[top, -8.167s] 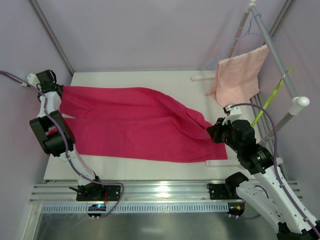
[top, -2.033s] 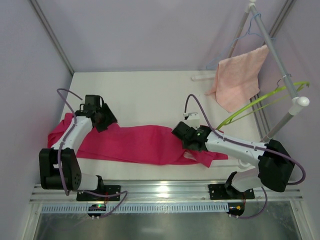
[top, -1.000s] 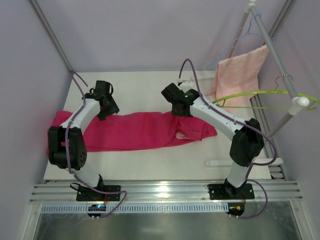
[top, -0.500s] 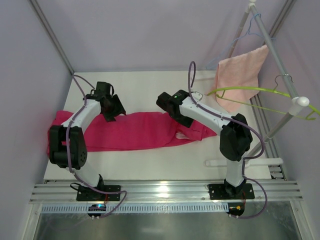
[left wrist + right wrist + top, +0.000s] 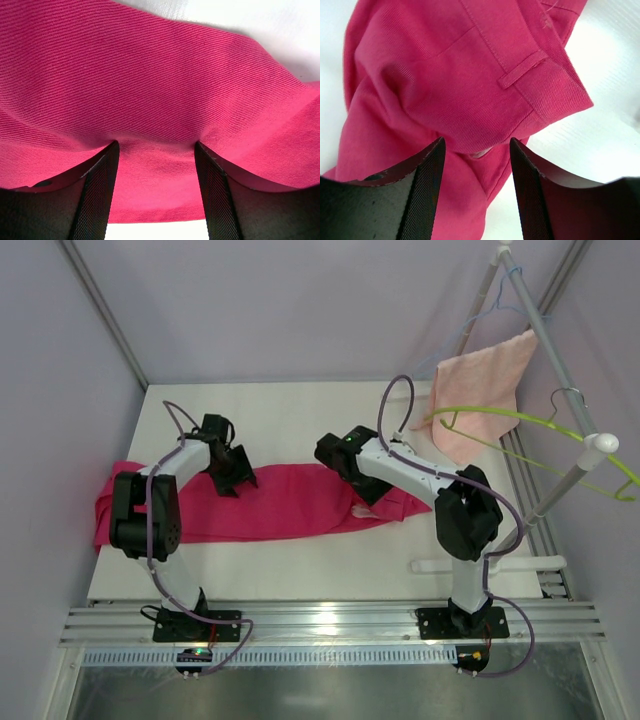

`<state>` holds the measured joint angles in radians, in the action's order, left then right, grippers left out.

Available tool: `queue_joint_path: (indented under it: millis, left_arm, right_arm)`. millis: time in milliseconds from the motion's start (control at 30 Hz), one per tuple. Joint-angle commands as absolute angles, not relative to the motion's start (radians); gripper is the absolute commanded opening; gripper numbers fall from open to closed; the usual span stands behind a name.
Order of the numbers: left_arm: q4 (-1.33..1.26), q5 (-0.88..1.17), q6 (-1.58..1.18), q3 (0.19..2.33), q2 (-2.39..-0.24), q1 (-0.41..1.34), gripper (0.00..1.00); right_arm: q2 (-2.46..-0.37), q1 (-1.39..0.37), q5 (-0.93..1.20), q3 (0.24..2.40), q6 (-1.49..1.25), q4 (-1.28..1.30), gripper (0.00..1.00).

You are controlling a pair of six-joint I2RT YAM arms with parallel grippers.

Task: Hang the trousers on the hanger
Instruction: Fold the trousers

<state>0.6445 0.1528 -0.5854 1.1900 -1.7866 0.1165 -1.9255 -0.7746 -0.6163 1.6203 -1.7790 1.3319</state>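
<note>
The magenta trousers lie folded into a long band across the white table. My left gripper sits at the band's far edge, left of the middle. In its wrist view the open fingers press into the trousers with cloth between the left gripper tips. My right gripper hovers open above the waistband end. In the right wrist view the trousers show a belt loop just beyond the right gripper. The lime-green hanger hangs from the rack at the right, away from both grippers.
A white-poled rack stands along the table's right side. A salmon-pink towel and a light-blue wire hanger hang on it. A white bar lies near the front right corner.
The left gripper has slid right along the trousers' far edge. The right gripper has come down to hover above the waistband end. The green hanger has swung on the rack.
</note>
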Motion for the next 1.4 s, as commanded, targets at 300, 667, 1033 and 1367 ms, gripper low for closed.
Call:
queue_joint_path:
  millis: [300, 667, 1033, 1367]
  left_arm:
    - [0.643, 0.144, -0.557, 1.183, -1.761, 0.114, 0.62]
    - [0.657, 0.094, -0.548, 1.181, -1.767, 0.114, 0.62]
    - [0.678, 0.032, -0.538, 1.177, -1.775, 0.114, 0.63]
    - [0.706, -0.028, -0.526, 1.187, -1.822, 0.114, 0.63]
  right_arm:
    - [-1.876, -0.722, -0.603, 1.464, -1.870, 1.517, 0.58]
    - [-1.887, -0.703, -0.535, 1.460, -1.847, 1.516, 0.58]
    - [-1.921, -0.678, -0.672, 1.419, -1.856, 1.499, 0.18]
    - [-1.832, -0.652, -1.103, 1.387, -1.714, 1.540, 0.04]
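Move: The upper layer's waistband edge, with its belt loop, lies about 6 cm to the right of the right fingers, 4 cm nearer the base and 5 cm below. Some 3 cm back and 2 cm to the left of them is the bare gap in the fold. The lower layer's waist corner sticks out about 13 cm to the right and 2 cm back. From the left hand, that waistband edge is roughly 38 cm right and 7 cm back, about level. Lower the half-open right gripper about 4 cm while easing it right and back onto the waistband edge. Shut the fingers there, pinching the cloth beside the belt loop, then draw it another 5 cm or so right, forward and slightly up, swinging the fingertips outward to the right. Keep the left fingers parted and resting on the trousers, letting them drift some 2 cm left and a little down. ##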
